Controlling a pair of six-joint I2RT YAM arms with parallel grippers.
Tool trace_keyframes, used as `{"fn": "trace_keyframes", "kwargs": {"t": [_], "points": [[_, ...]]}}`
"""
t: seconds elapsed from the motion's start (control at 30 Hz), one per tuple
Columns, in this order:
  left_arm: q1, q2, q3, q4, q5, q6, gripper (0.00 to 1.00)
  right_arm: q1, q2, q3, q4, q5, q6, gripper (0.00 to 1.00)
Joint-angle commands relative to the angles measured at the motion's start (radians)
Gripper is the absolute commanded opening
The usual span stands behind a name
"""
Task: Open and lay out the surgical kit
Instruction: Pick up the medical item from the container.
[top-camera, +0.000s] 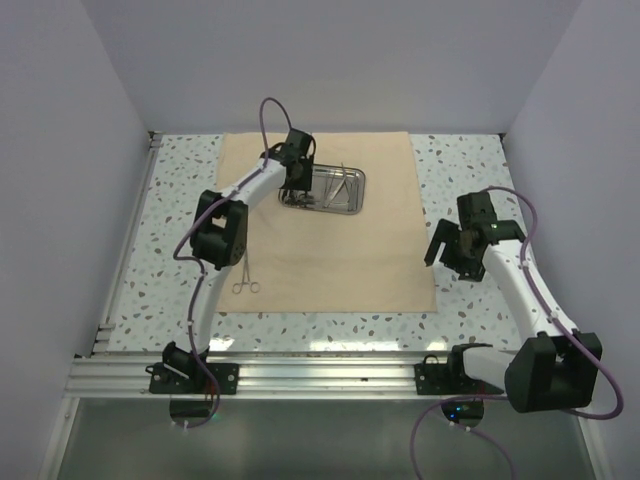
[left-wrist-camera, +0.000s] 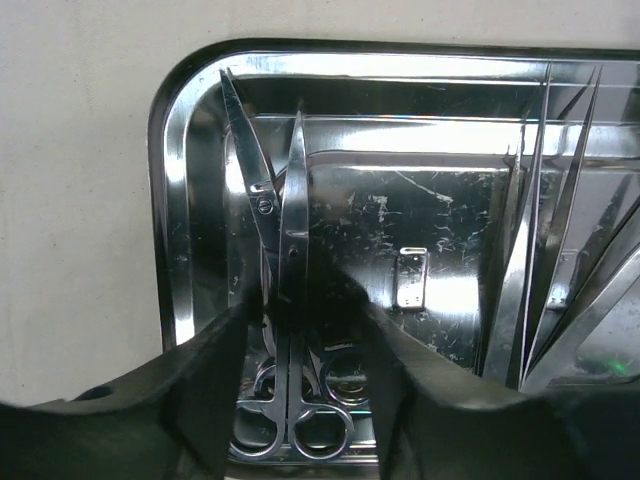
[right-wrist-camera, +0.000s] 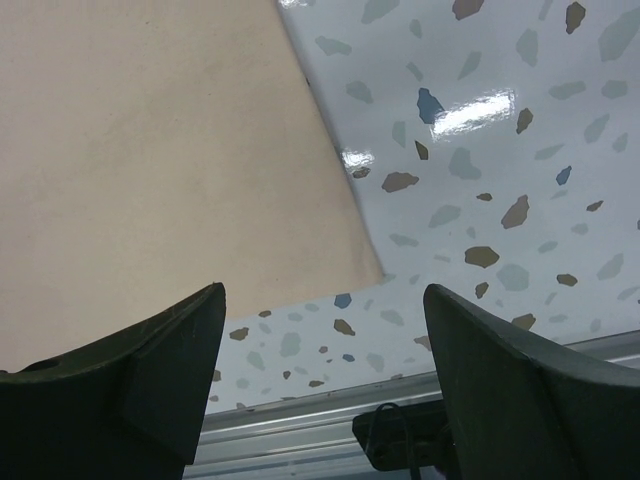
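The beige cloth wrap (top-camera: 330, 260) lies spread flat on the table. The steel tray (top-camera: 360, 190) sits on its far half. In the left wrist view the tray (left-wrist-camera: 180, 200) holds two pairs of scissors (left-wrist-camera: 290, 230) side by side at its left end, and tweezers (left-wrist-camera: 540, 250) at the right. My left gripper (top-camera: 293, 192) is down in the tray's left end, and its open jaws (left-wrist-camera: 305, 330) straddle the scissors' shanks. One scissor-like instrument (top-camera: 246, 283) lies on the cloth's near left. My right gripper (top-camera: 447, 250) is open and empty, beside the cloth's right edge (right-wrist-camera: 150, 150).
The terrazzo tabletop (top-camera: 470, 165) surrounds the cloth. An aluminium rail (top-camera: 320, 375) runs along the near edge and also shows in the right wrist view (right-wrist-camera: 300, 430). White walls enclose the left, far and right sides.
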Motion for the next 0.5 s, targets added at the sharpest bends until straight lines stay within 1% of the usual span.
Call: {"fn": "trace_keyframes", "kwargs": {"t": [0.0,0.03,0.07,0.17,0.2,0.27,0.3,0.37,0.4,0.47], "points": [[-0.002,0.03,0.032,0.013,0.009,0.01,0.5,0.006,0.023,0.046,0.007,0.022,0.001,0.84],[-0.002,0.036,0.032,0.013,0.009,0.01,0.46,0.004,0.026,0.047,0.01,0.022,-0.001,0.84],[-0.002,0.038,0.034,0.01,0.009,0.01,0.37,0.004,0.029,0.049,0.014,0.02,0.002,0.84],[-0.002,0.041,0.03,0.012,0.007,0.012,0.26,0.004,0.042,0.047,0.024,0.019,0.005,0.84],[-0.002,0.043,0.029,0.012,0.007,0.012,0.2,0.004,0.045,0.047,0.025,0.019,0.004,0.84],[0.0,0.044,0.027,0.013,0.006,0.012,0.17,0.004,0.048,0.044,0.03,0.017,0.008,0.84],[0.0,0.043,0.026,0.012,0.006,0.012,0.12,0.004,0.049,0.041,0.031,0.017,0.009,0.84],[0.0,0.041,0.026,0.012,0.006,0.012,0.08,0.002,0.048,0.035,0.034,0.016,0.009,0.84],[0.0,0.043,0.029,0.012,0.006,0.012,0.03,0.004,0.048,0.033,0.036,0.016,0.012,0.84],[0.0,0.038,0.043,0.007,0.006,0.012,0.0,0.004,0.045,0.026,0.039,0.016,0.015,0.84]]}}
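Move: The scissors for the left hand to take lie in the metal tray right between its open fingers, their middle about 1 cm ahead and 1 cm below. A second pair lies half under them, some 3 cm ahead and 1 cm to the left. The tweezers are about 9 cm to the right and 2 cm ahead of the left hand. From the right hand the scissors are roughly 23 cm ahead, 35 cm to the left and 10 cm below. Staying low in the tray with barely half a centimetre of forward drift and no real wrist turn, the left hand closes its fingers from a bit over half open to nearly shut. The pads come in from both sides and pinch the scissors across their shanks, between the pivot and the finger rings. ##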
